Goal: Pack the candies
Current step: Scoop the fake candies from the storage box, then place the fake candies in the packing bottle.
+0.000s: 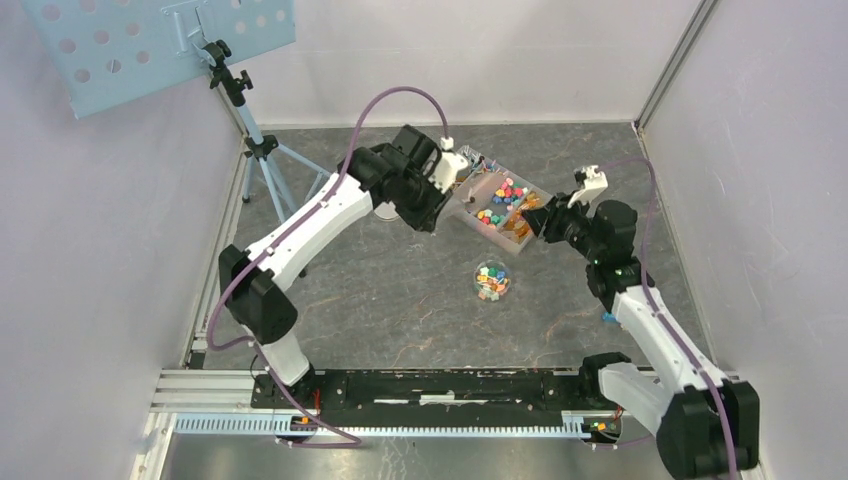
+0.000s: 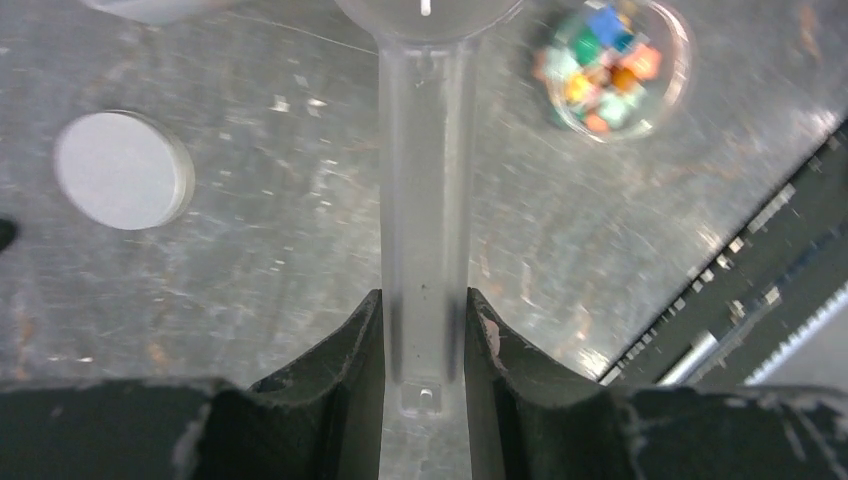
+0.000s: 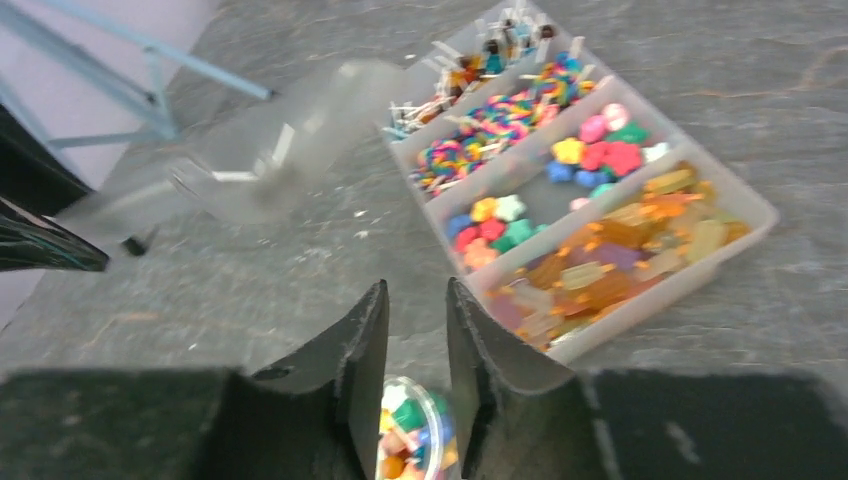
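The candies (image 1: 508, 192) lie sorted in a clear divided tray (image 3: 762, 214) at the table's far middle; more candies fill a small round clear cup (image 1: 491, 280) nearer the arms. My left gripper (image 2: 425, 297) is shut on the handle of a clear plastic scoop (image 2: 425, 180), held above the table just left of the tray, with the cup (image 2: 610, 65) ahead and to its right. My right gripper (image 3: 415, 290) hovers at the tray's near right corner, open, nothing between its fingers. The cup (image 3: 415, 435) shows below the gap. The scoop (image 3: 270, 150) looks blurred there.
A grey round lid disc (image 2: 122, 170) lies on the table left of the scoop, partly under the left arm in the top view. A tripod (image 1: 262, 150) with a perforated blue board stands at the back left. Walls close both sides.
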### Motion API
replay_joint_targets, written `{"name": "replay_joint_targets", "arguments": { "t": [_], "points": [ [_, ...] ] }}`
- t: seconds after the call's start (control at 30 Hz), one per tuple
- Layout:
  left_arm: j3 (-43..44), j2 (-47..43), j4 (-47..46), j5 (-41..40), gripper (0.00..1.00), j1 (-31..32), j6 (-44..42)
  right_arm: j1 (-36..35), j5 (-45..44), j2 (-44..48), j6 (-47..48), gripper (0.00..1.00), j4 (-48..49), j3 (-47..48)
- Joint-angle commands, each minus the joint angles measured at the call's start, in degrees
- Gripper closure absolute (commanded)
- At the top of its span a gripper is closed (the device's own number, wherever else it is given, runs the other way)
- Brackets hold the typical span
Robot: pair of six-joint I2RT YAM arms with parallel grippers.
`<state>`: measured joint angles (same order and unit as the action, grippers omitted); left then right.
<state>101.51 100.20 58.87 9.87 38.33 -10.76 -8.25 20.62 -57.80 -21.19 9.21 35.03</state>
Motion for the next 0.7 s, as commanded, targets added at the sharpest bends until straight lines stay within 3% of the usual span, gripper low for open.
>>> {"name": "replay_joint_targets", "arguments": {
  "t": [0.0, 0.1, 0.3, 0.67],
  "points": [
    [-6.10, -7.02, 0.34, 3.42, 0.98, 4.80, 4.94, -4.20, 2.53, 8.78, -1.99, 0.70, 2.07, -4.11],
    [-12.05, -11.45, -1.54, 4.49, 0.98, 6.74, 6.87, -6.89, 2.03, 14.68, -5.30, 0.78, 3.05, -6.49],
    [-18.95, -17.79, -2.16, 3.27, 0.98, 9.97, 9.49, -11.52, 1.14, 20.53, -9.78, 0.84, 4.07, -10.03],
    [-23.12, -20.88, -2.53, 4.26, 0.98, 11.00, 10.18, -18.50, -3.49, 16.42, -9.93, 0.90, 5.12, -10.43]
  ]
}}
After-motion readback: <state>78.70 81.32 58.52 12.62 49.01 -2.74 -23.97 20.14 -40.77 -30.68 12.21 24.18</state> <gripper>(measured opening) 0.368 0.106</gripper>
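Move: The round jar, where the scooped lollipops are headed, lies about 4 cm back, 13 cm right and 18 cm below the left hand. From the left hand, the divided box is some 16 cm ahead and 16 cm right, the lid about 13 cm ahead and 11 cm left, all at table height. From the right hand, the jar is about 6 cm back, 7 cm left and 18 cm below; the scoop's bowl hangs roughly 7 cm ahead, 11 cm left, a little lower. Still pinching the clear scoop by its handle, the left hand draws it back about 13 cm, nearly level, so the bowl leaves the divided box and comes up towards the jar, slowing at the end. The empty right hand swings some 9 cm back and 7 cm left to close in on the bowl, rising about 4 cm then sinking again, turning counter-clockwise and bringing its fingers nearly shut. ##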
